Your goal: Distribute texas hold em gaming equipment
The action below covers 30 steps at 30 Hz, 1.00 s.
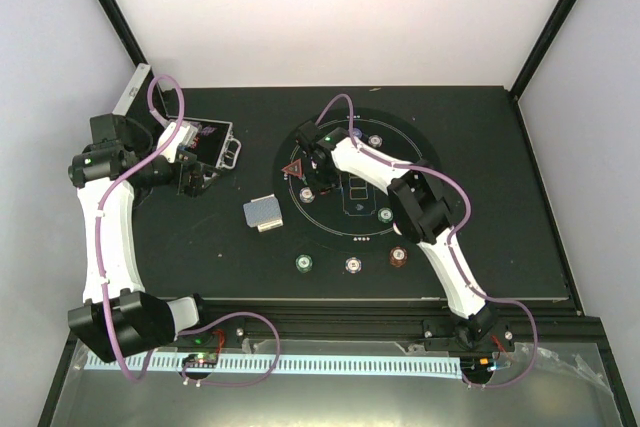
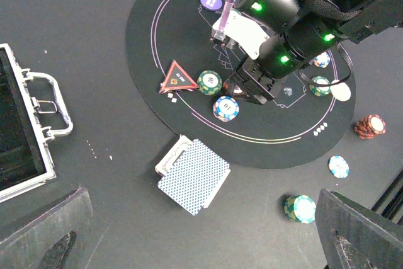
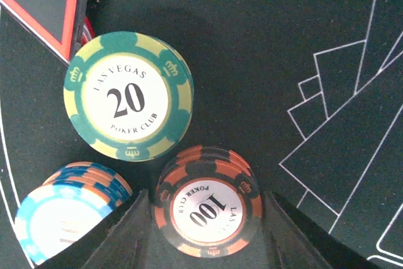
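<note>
In the right wrist view a brown-red "100" chip stack (image 3: 209, 209) stands on the mat between the fingers of my right gripper (image 3: 204, 222), with a slim gap on each side, so the gripper is open. Beside it stand a green "20" stack (image 3: 128, 95) and a blue-white stack (image 3: 66, 209). From above, my right gripper (image 1: 322, 179) is low over the mat next to the red triangle marker (image 1: 293, 169). The deck of cards (image 2: 194, 174) lies face down off the mat. My left gripper (image 2: 201, 237) hovers open above the table near it, holding nothing.
The round black mat (image 1: 420, 147) carries a blue disc (image 2: 211, 0) and a white disc (image 2: 340, 91). Chip stacks stand near its front edge: green (image 1: 304, 263), white (image 1: 353, 265), brown-red (image 1: 398, 257). The open silver case (image 1: 215, 142) lies at the left.
</note>
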Each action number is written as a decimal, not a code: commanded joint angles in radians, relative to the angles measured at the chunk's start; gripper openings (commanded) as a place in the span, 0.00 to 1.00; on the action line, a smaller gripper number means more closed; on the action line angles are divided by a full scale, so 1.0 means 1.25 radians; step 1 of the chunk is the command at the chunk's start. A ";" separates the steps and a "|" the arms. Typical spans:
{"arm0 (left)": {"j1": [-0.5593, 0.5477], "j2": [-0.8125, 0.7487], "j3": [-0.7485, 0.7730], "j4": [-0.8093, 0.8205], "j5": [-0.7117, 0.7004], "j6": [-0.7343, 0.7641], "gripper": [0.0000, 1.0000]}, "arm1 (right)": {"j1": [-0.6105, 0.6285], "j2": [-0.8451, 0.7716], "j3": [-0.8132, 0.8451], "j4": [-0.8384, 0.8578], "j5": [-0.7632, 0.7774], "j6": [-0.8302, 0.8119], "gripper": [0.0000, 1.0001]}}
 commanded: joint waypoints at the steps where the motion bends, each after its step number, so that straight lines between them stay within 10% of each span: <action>1: 0.006 0.001 0.025 0.006 0.008 -0.003 0.99 | -0.008 -0.022 0.023 -0.013 0.008 -0.013 0.53; 15: 0.006 -0.014 0.015 0.013 0.012 -0.005 0.99 | -0.025 -0.152 0.052 -0.090 0.087 -0.036 0.63; 30: 0.005 -0.037 -0.017 0.033 0.053 -0.015 0.99 | -0.009 -0.752 -0.755 0.039 0.108 0.109 0.78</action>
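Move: The right hand's fingers are still round a small stack of red chips already standing on the mat, right at the hand point. The red supply stack waits about 18 cm back and 17 cm to the right; the white button lies 10 cm back, 18 cm right, and the blue-white chips by the table's near edge 20 cm back, 7 cm right. Green "20" chips sit 3 cm ahead and 3 cm left. From the left hand, the supply stack is roughly 7 cm back, 41 cm right, 26 cm below. The right fingers open and let go of the placed red chips, then the hand lifts nearly straight up, by some 12 cm in all. From high up it swings quickly right and back, about 15 cm right and 12 cm back, towards the red supply stack, opening wider and starting to sink. ##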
